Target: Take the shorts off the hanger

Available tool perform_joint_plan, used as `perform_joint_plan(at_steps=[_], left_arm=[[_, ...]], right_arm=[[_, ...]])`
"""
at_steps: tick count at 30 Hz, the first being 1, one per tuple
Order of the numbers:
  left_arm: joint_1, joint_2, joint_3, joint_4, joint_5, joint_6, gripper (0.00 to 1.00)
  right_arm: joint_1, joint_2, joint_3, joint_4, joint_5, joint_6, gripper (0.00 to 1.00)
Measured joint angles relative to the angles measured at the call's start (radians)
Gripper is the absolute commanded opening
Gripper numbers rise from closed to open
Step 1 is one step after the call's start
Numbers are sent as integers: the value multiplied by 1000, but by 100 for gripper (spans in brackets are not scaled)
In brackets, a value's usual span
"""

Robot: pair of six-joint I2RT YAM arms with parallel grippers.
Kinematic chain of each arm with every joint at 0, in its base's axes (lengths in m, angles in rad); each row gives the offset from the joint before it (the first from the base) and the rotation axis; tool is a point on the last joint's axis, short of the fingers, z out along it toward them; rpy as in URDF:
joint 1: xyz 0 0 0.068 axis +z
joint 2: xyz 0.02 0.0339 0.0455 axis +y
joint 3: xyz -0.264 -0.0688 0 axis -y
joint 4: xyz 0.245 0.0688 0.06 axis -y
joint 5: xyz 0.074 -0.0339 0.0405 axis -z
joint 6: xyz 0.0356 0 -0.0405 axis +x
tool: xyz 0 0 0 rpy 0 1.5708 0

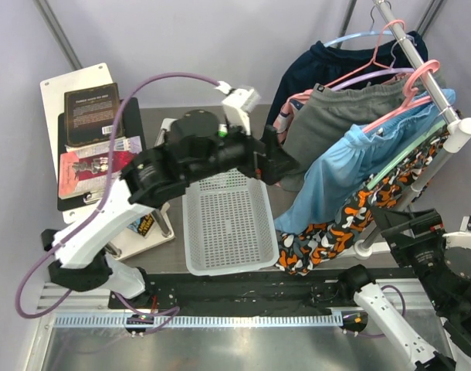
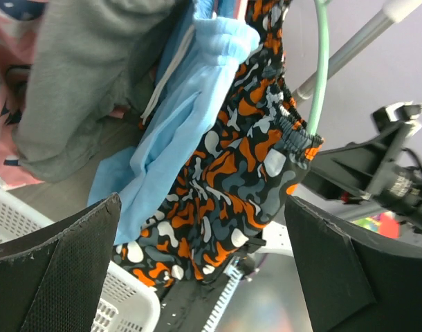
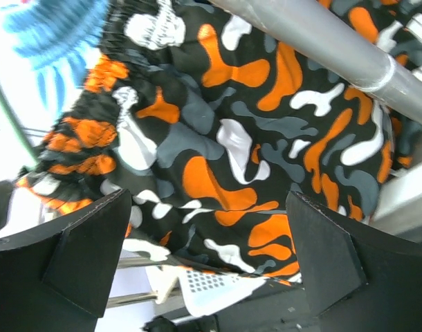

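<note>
The camouflage shorts [image 1: 345, 220] hang from a green hanger [image 1: 405, 158] at the near end of the rack rail [image 1: 421, 54]. Just behind them the light blue shorts [image 1: 347, 166] hang on a pink hanger. My left gripper [image 1: 286, 170] stands open to the left of both pairs, touching neither. In the left wrist view the camouflage shorts [image 2: 232, 180] and light blue shorts [image 2: 176, 131] hang beyond the open left gripper [image 2: 204, 277], below the green hanger [image 2: 322, 62]. My right gripper [image 1: 386, 222] is open just right of the camouflage cloth. Its wrist view shows the print [image 3: 218, 138] ahead of the open right gripper [image 3: 207, 263].
Larger grey shorts [image 1: 336, 108] and a dark navy garment [image 1: 328, 62] hang farther back on the rail. A white perforated basket [image 1: 228, 224] sits below my left arm. Books [image 1: 93, 116] lie on a board at the left. The rack's upright pole [image 3: 322, 34] crosses the right wrist view.
</note>
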Motion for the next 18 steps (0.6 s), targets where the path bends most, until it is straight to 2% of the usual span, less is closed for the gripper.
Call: perform_joint_plan(at_steps=[4,9,15,18], left_arm=[[-73,142,150,-53,-48,74,100],[-142,244,251,-69,-105,177,100],[-277,452,500,-97,-106,308,100],[-299,495,523,-94,-93,342,96]], right_arm=[[24,-79,-27,44,10,2,100],[109,-150,-2,58,79,5,100],[161,-89,112,79,154,-29,99],[163,11,203,89,168,-66,98]])
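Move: The near end of the camo shorts' waistband, on the green hanger, lies about 17 cm to the left hand's right, some 7 cm back and 9 cm below it. The middle of the blue shorts beside it is roughly 11 cm right of this hand, 3 cm back and 15 cm down; the grey shorts are 6 cm right, 3 cm ahead, 16 cm down. From the right hand the same waistband end is about 5 cm ahead and 7 cm left, near its own height. Towards the near end of the camo shorts' waistband, the left hand sweeps some 15 cm right over the blue shorts, drawing back about 5 cm, mostly late, and sinking a little, fingers wide open and wrist turning some 25 degrees, partly clockwise. The right hand, open too, climbs about 8 cm and edges right, away from that waistband end, its fingers tipping up 15 degrees. ##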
